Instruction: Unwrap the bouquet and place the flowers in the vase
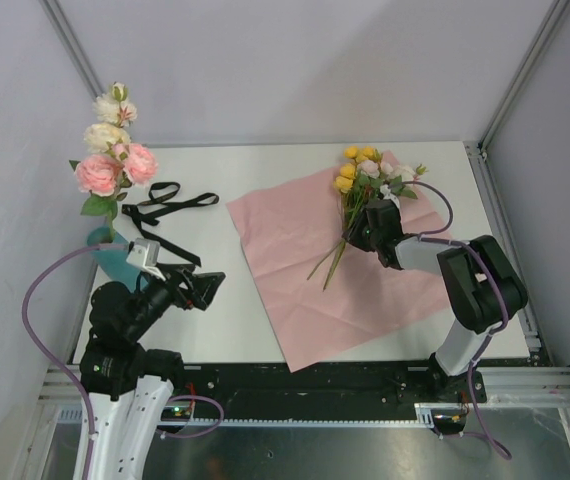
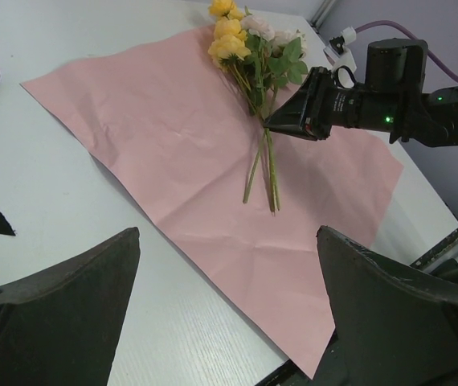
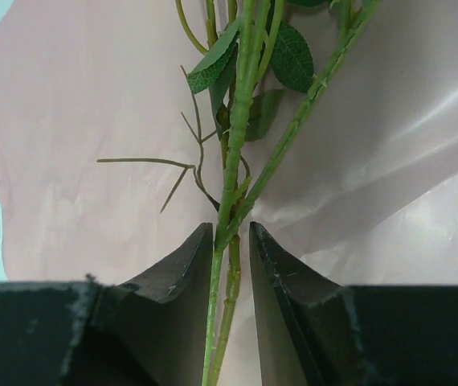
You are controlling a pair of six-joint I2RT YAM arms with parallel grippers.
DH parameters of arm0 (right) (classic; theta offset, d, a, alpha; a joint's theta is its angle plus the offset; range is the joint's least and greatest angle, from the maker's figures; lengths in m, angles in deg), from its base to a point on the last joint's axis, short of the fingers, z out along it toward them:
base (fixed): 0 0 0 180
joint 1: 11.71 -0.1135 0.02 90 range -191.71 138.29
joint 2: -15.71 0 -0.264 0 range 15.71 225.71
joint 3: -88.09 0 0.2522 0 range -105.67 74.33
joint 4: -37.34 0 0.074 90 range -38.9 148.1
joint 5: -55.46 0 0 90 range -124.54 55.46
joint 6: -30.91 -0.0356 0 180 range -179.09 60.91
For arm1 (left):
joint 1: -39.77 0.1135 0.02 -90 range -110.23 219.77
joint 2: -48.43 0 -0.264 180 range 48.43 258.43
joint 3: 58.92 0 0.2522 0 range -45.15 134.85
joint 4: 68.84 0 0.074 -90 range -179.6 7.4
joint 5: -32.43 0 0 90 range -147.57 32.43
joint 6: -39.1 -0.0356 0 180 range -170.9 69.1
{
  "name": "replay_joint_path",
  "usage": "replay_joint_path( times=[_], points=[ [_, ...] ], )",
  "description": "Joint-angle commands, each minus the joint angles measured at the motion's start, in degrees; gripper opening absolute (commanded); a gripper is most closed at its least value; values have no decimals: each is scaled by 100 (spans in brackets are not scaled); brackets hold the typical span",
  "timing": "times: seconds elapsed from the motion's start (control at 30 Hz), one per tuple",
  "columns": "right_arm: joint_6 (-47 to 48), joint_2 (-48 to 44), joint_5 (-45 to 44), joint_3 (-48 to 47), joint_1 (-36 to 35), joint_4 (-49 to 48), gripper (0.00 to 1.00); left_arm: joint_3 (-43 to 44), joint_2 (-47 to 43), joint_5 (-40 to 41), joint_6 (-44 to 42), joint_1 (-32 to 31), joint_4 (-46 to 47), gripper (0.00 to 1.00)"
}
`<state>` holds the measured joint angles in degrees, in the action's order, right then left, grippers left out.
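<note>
The bouquet lies unwrapped: a bunch of yellow and white flowers [image 1: 365, 172] rests on the flat pink paper [image 1: 285, 270] at the table's right. My right gripper [image 1: 353, 236] is closing on the flowers' green stems [image 3: 237, 161], which run between its fingers [image 3: 189, 265] a little below the leaves. The teal vase [image 1: 110, 258] stands at the far left and holds pink and cream roses [image 1: 113, 150]. Just right of the vase, my left gripper [image 1: 210, 285] hovers open and holds nothing; its view looks across the pink paper [image 2: 173, 121] at the flowers [image 2: 249, 48].
A black ribbon [image 1: 165, 200] lies loose on the white table between the vase and the pink paper. Metal frame posts and grey walls close the table in at the back and sides. The pink paper's near corner reaches the table's front edge [image 1: 305, 362].
</note>
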<state>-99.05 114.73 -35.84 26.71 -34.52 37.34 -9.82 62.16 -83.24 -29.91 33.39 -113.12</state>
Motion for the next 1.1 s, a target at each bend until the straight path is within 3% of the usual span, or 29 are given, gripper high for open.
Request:
replay_joint_path(
  times=[0.0, 0.13, 0.37, 0.8, 0.9, 1.07],
  points=[
    [98, 106, -116, -210, 31, -153, 30, -31, 74, 58, 35, -22, 210, 95],
    [96, 144, -116, -236, 35, -163, 24, -27, 99, 50, 36, -29, 207, 95],
    [100, -76, -194, -246, 31, -60, 1, -39, 143, 71, 31, -37, 212, 95],
    [-21, -980, -433, -173, 22, 498, 0, -44, 233, 29, 30, -65, 218, 95],
    [-114, -1020, -418, -170, 22, 559, 8, -44, 229, 20, 36, -68, 221, 95],
    [-83, -827, -208, -118, 24, 384, 0, -44, 217, 19, 36, -66, 221, 95]
  ],
)
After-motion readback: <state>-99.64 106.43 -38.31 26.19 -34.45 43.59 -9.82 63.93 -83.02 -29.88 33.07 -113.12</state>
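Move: The right hand's half-open fingers already straddle the green stems of the white and pink flowers, which lie at the hand point or about 1 cm below it. Their heads are some 16 cm ahead and 8 cm to its right; the yellow flower heads are about 17 cm ahead and 1 cm to its left, both lying 1 to 2 cm lower than the hand. From the idle left hand these stems lie roughly 22 cm ahead, 29 cm to the right and 21 cm below. Almost in place just over the pink paper, the right hand first shuts its fingers, pinching the thorny green stems between the tips. It then rises about 5 cm straight up, drifting barely a centimetre left, the stems still held and the wrist almost unchanged. ##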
